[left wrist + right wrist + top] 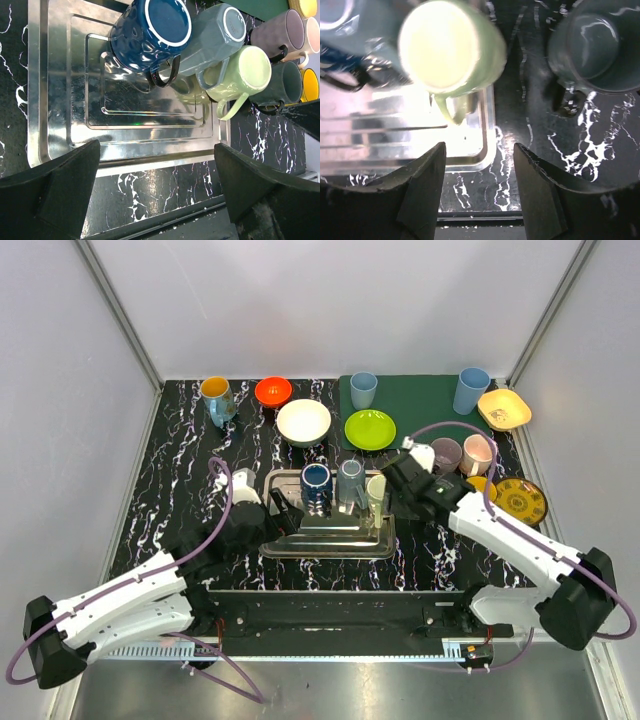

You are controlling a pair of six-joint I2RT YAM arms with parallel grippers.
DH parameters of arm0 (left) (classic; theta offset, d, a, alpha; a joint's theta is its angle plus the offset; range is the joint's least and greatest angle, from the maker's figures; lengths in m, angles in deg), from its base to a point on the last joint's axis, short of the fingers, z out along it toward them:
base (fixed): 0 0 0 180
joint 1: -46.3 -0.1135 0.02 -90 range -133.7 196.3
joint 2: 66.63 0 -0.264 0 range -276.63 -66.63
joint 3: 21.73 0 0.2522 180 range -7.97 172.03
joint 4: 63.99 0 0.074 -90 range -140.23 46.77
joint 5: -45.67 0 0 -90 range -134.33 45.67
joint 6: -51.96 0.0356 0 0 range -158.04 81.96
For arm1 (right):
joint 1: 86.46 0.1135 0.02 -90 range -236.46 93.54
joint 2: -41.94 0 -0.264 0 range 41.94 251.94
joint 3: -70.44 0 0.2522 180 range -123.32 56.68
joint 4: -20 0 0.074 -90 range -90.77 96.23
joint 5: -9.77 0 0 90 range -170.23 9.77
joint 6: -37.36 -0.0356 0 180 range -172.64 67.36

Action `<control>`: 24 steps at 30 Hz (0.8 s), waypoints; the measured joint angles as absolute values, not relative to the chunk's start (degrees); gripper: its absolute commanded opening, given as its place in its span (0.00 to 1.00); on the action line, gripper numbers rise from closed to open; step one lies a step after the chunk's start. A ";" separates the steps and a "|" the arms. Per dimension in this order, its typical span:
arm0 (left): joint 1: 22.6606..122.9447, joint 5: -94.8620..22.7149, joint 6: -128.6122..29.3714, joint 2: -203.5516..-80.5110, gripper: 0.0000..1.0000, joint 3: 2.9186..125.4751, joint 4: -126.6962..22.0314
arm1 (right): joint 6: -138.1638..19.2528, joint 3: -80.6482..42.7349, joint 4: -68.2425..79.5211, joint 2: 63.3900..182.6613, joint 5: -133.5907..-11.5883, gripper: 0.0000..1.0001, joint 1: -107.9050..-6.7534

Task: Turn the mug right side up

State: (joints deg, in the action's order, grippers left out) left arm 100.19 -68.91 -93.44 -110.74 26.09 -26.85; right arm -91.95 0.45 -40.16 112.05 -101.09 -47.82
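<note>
A pale green mug (450,47) stands at the right end of the metal tray (395,150) with its mouth down and its handle toward me. In the top view this mug (377,488) sits just left of my right gripper (398,490). In the right wrist view the right gripper (479,150) is open, drawn back from the mug, with only the tray corner and table between its fingers. My left gripper (157,150) is wide open over the tray's near rim (150,162) and holds nothing. The green mug (247,70) also shows in that view.
A dark blue mug (316,480) and a grey-blue mug (350,478) share the tray. A dark grey mug (595,45) stands on the marble just right of it. Behind are bowls (303,422), a green plate (370,429), cups on a green mat (420,400) and more mugs (462,454).
</note>
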 measured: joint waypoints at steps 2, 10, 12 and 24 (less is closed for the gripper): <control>100.19 -68.72 -93.46 -110.74 0.99 26.09 -26.83 | -91.84 -0.88 -40.46 112.73 -102.80 0.64 -43.41; 100.19 -67.75 -93.59 -110.68 0.99 25.94 -26.85 | -91.34 -1.25 -40.66 122.13 -104.94 0.63 -39.19; 100.19 -67.34 -93.83 -110.57 0.99 25.55 -27.01 | -91.47 -1.25 -40.42 123.92 -106.27 0.62 -39.19; 100.19 -66.86 -94.01 -109.28 0.99 24.87 -26.44 | -93.81 -6.33 -36.11 134.30 -110.82 0.61 -39.02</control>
State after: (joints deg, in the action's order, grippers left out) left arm 100.19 -66.86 -94.01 -109.28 24.87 -26.44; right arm -93.81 -6.33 -36.11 134.30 -110.82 -39.02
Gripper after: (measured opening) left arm 0.984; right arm 0.616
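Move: The green mug stands upside down at the tray's right end, about 5 cm ahead of the right hand, 4 cm to its left and some 7 cm below. The grey-blue mug is roughly 7 cm to the left of the green one and 2 cm farther out; the dark grey mug stands about 9 cm to the hand's right and 4 cm ahead. From the left hand, the green mug lies some 18 cm right, 8 cm ahead and 10 cm below. Coming down on the handle side of the green mug, the right hand meets it with its still-open fingers and pushes it forward. It first swings left while drawing back a little, then sinks about 6 cm in all and finally reaches forward and left, ending beside the handle. On the way its left side dips some 15 degrees. ##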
